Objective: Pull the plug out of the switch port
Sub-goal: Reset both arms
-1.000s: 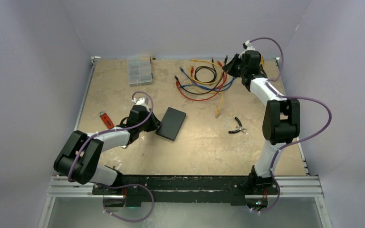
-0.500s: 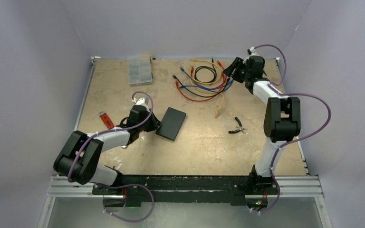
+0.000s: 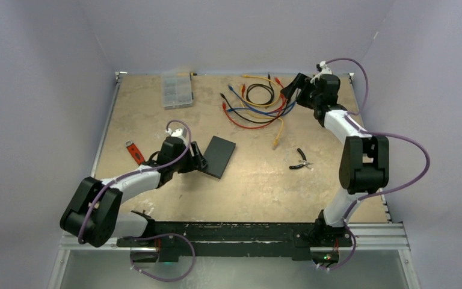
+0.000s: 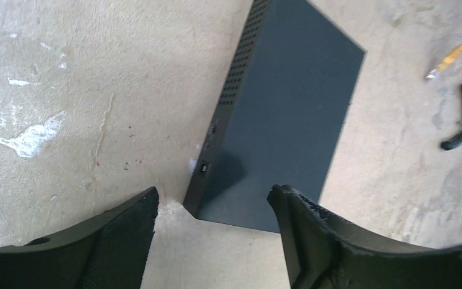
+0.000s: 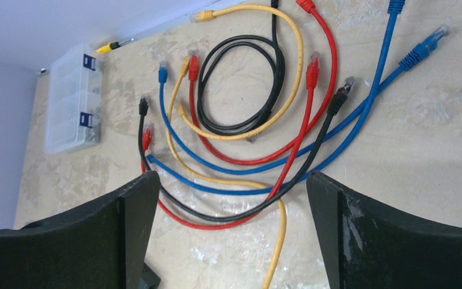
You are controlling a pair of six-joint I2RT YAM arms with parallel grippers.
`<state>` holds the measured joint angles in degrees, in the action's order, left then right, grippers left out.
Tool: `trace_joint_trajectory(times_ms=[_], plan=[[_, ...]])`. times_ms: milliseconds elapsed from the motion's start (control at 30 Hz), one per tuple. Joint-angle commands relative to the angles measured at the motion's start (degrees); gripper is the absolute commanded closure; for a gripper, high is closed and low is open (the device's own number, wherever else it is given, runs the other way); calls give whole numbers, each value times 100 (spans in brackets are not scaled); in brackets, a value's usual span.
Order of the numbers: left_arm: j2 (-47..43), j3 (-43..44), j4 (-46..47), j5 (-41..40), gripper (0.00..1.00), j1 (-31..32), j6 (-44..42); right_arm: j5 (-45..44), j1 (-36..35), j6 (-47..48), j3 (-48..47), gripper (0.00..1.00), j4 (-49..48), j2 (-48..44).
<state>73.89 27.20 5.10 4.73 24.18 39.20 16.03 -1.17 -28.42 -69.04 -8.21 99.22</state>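
Observation:
The switch [image 3: 218, 156] is a flat black box lying on the table left of centre. In the left wrist view, the switch [image 4: 289, 114] shows a vented side with one small socket. No cable runs into it. My left gripper [image 3: 197, 162] stands open just off the switch's near left corner. Nothing is between the left gripper's [image 4: 215, 192] fingers. My right gripper [image 3: 293, 87] hangs open at the back right over a pile of loose cables [image 3: 255, 105]. Their ends have plugs. The cables [image 5: 246, 120] lie beyond the empty right gripper [image 5: 231, 176].
A clear compartment box [image 3: 176, 89] sits at the back left. A red-handled tool [image 3: 135, 151] lies near the left edge. Small pliers [image 3: 301, 160] lie right of centre. A yellow cable end [image 3: 275, 144] trails toward the middle.
Both grippers have opened. The left one moved only slightly beside the switch. The right one shifted slightly to the right above the cables.

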Motion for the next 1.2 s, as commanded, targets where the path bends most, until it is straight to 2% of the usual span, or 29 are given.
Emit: trace_joint_trajectory(times_ms=[0, 300, 567, 733, 867, 967, 1033, 1167], plan=[[-622, 13, 121, 141, 26, 16, -26, -188, -8, 177, 508, 1, -291, -843], [-1685, -269, 785, -40, 1, -14, 309, -691, -9, 247, 1795, 1, -504, -2449], [-2777, -407, 849, -727, 1, -37, -18, -1429, -11, 369, 2841, 1, -1013, -3399], [-3591, -540, 570, -1766, 1, -37, -589, -2169, -11, 309, 3236, 1, -1067, -3789], [-4043, -594, 421, -2647, 1, -37, -1089, -2680, -11, 422, 3850, 1, -1544, -4333], [-4116, -786, 450, -3555, 1, -37, -844, -2973, -13, 445, 4407, 1, -2130, -4646], [-4027, -1054, 859, -4180, 1, -37, -759, -3080, -10, 707, 4828, 1, -2627, -4720], [-3514, -1668, 2318, -4911, 1, -37, -1484, -3480, -9, 1210, 5407, 1, -3389, -4745]])
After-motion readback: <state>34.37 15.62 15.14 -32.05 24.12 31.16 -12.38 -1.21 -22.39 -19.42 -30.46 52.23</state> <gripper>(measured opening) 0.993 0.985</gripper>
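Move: The left hand, empty and part open, hangs over the near-left corner of the switch, whose middle lies some 4 cm ahead, 6 cm right and 3 cm below; the red tool lies about 6 cm ahead and 23 cm left. From the empty, open right hand the cable pile is roughly 4 cm ahead, 7 cm left; the black cutters 20 cm back, 5 cm right; the switch 19 cm back, 26 cm left; all about 17 cm below. Upward first, the left hand climbs about 18 cm clear of the switch, opening fully and tipping its fingers up; late on it swings some 12 cm left towards the red tool, turning counter-clockwise and starting to sink. Meanwhile the right hand, fingers still wide, draws back about 16 cm and right from the cable pile towards the black cutters, rising slightly then sinking, turning clockwise and levelling its fingers. ##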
